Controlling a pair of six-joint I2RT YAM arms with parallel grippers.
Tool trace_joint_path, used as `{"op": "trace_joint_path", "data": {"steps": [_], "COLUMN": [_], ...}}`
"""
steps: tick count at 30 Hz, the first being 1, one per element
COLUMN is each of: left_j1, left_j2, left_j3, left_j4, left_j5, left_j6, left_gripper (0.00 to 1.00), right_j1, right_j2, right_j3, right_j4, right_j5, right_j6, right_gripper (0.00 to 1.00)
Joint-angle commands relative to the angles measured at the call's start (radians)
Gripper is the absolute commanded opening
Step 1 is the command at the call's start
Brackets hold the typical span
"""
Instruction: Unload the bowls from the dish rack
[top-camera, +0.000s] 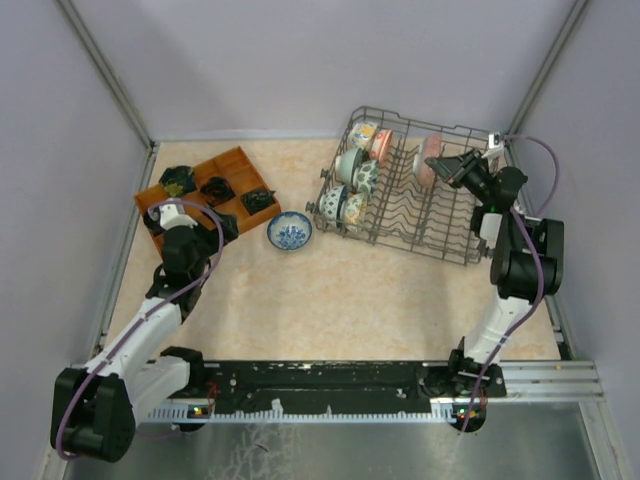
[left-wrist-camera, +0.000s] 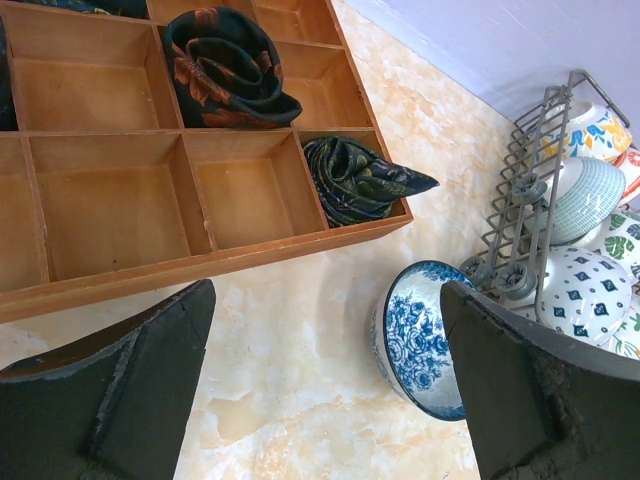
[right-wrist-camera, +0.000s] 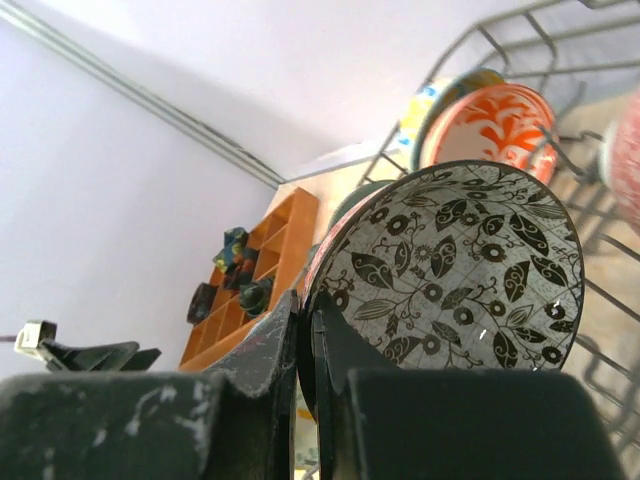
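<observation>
The grey wire dish rack (top-camera: 442, 226) stands at the back right with several bowls on edge along its left side, such as a teal one (top-camera: 350, 164) and a green-leaf one (top-camera: 367, 177). My right gripper (right-wrist-camera: 308, 320) is shut on the rim of a bowl (right-wrist-camera: 460, 265) that is pink outside with black leaves inside. That bowl (top-camera: 430, 160) stands in the rack's right half. A blue-white floral bowl (top-camera: 290, 231) sits on the table left of the rack. My left gripper (left-wrist-camera: 325, 300) hangs open above the table, the floral bowl (left-wrist-camera: 425, 335) by its right finger.
A brown wooden compartment tray (top-camera: 236, 164) with folded dark cloths (left-wrist-camera: 225, 65) lies at the back left, close to my left gripper. Purple walls enclose the table on three sides. An orange-patterned bowl (right-wrist-camera: 495, 120) stands behind the held one.
</observation>
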Motion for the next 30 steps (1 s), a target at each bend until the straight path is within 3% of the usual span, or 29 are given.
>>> {"op": "trace_joint_path", "data": {"steps": [1, 7, 11, 20, 30], "left_j1": [0.005, 0.005, 0.005, 0.007, 0.011], "left_j2": [-0.011, -0.011, -0.019, -0.046, -0.119], "left_j3": [-0.002, -0.001, 0.002, 0.021, 0.011], "left_j4": [0.015, 0.008, -0.006, -0.080, -0.150], "left_j5": [0.009, 0.000, -0.017, -0.087, -0.179], "left_j6": [-0.005, 0.000, 0.012, 0.017, 0.002], "left_gripper": [0.99, 0.99, 0.99, 0.99, 0.99], "right_j1": [0.060, 0.327, 0.568, 0.945, 1.147], "right_j2": [-0.183, -0.396, -0.427, -0.261, -0.021], "right_j3": [-0.009, 0.083, 0.215, 0.521, 0.751], "right_j4": [0.084, -0.447, -0.739, -1.155, -1.411], "right_j5": [0.012, 0.170, 0.314, 0.622, 0.924], "right_j6": [-0.017, -0.432, -0.669, -0.996, -1.156], "right_gripper": [0.00, 0.00, 0.00, 0.00, 0.00]}}
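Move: Out to the left of the right hand, which already holds a pink bowl by its rim over the rack, the blue-and-white bowl stands on the table: some 36 cm left, 6 cm back and 17 cm lower. On the way, about 11 cm below the hand, are the leaf-pattern bowl (17 cm left, 5 cm ahead) and the polka-dot bowl (25 cm left, 3 cm back). The other pink bowl is 14 cm ahead, 1 cm left, 10 cm down. From the left hand the blue-and-white bowl lies 10 cm ahead, 18 cm right, 14 cm down. Swinging fast to the left, the right hand keeps its pinch on the pink bowl's rim and carries it nearly 40 cm over the rack's left-hand bowls towards the blue-and-white bowl, drawing back as it goes; it first climbs about 12 cm, then sinks 10, rolling its left side down and turning counter-clockwise. Late on, the empty, open left hand edges left, away from it. ##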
